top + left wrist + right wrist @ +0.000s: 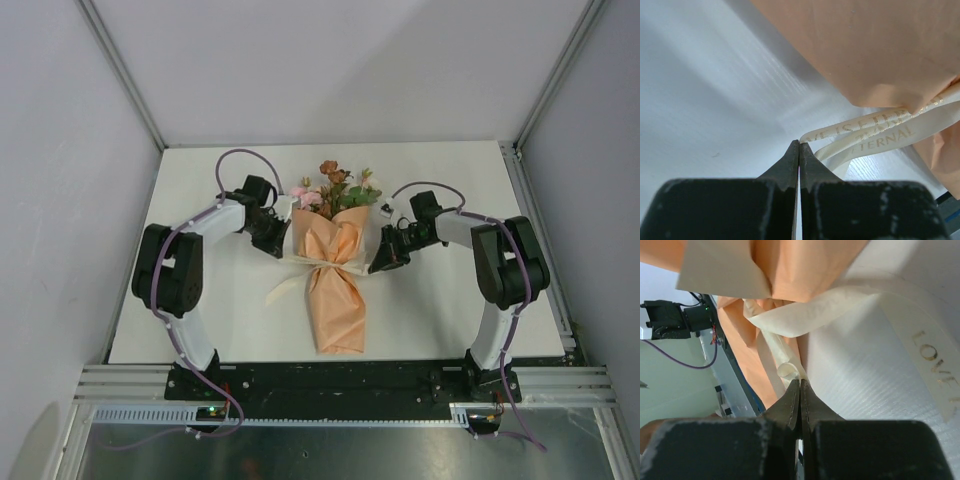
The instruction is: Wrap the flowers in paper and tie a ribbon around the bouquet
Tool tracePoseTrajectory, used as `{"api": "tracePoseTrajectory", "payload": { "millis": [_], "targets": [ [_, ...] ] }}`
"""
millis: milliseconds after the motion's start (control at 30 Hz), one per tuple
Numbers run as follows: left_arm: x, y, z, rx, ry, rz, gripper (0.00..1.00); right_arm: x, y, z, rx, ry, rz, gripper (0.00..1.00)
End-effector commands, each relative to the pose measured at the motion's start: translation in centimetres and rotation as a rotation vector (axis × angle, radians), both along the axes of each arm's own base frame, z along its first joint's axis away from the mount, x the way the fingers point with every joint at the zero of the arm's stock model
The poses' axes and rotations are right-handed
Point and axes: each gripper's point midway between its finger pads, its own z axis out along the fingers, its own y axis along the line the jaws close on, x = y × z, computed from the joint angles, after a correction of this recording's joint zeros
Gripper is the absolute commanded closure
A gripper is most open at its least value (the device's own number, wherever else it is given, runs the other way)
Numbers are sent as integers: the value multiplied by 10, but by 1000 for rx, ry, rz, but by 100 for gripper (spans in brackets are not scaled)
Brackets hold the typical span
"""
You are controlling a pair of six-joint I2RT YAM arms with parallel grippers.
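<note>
The bouquet (335,290) lies in the middle of the white table, a peach-orange paper (880,45) cone with its point toward me. Pink, rusty and cream flowers (335,188) stick out of its far end. A cream ribbon (300,262) crosses the cone's waist, and one tail trails down to the left. My left gripper (283,250) sits at the cone's left side, and in the left wrist view its tips (799,143) are shut on a ribbon (875,127) end. My right gripper (378,265) sits at the right side, shut (800,381) on a curled bit of ribbon (805,315).
The white table (430,310) ends at a black and metal rail (340,385) near the arm bases. Slanted metal frame posts (555,90) and grey walls close in the sides. A printed ribbon length (935,370) lies flat on the table by the right gripper.
</note>
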Motion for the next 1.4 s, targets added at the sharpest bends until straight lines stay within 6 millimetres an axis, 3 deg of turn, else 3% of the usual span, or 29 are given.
{"api": "tracePoseTrajectory", "payload": {
  "millis": [0,267,567,900,1367],
  "targets": [
    [21,48,-9,167,-53,54,100,-7,-26,-22,-132,58,-55,100],
    [31,56,-9,178,-60,81,100,-2,-45,-42,-223,64,-93,100],
    [34,65,-8,197,-67,101,100,4,-61,-48,-312,41,-129,100],
    [46,84,-3,242,-97,122,100,6,-69,-42,-325,32,-144,100],
    [59,92,0,276,-123,126,100,18,-88,-28,-338,-12,-201,100]
  ]
}}
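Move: The ribbon knot around the wrapped bouquet lies about 11 cm to the right of the left hand and 3 cm back from it. From the right hand the knot is some 11 cm to the left and 2 cm ahead, and it is roughly level with both or slightly lower. The flower heads are some 20 cm ahead and 14 cm right of the left hand. The loose left ribbon tail lies about 10 cm behind that hand and 1 cm to its right. The ribbon, already pinched at each side of the knot, is drawn out to the right: the right hand pulls away about 4 cm, first sinking some 3 cm, then rising half of that while easing forward, its fingers tipping about 10 degrees farther down. The left hand keeps its grip as the counter-hold, dips slightly and drifts forward about 2.5 cm. ##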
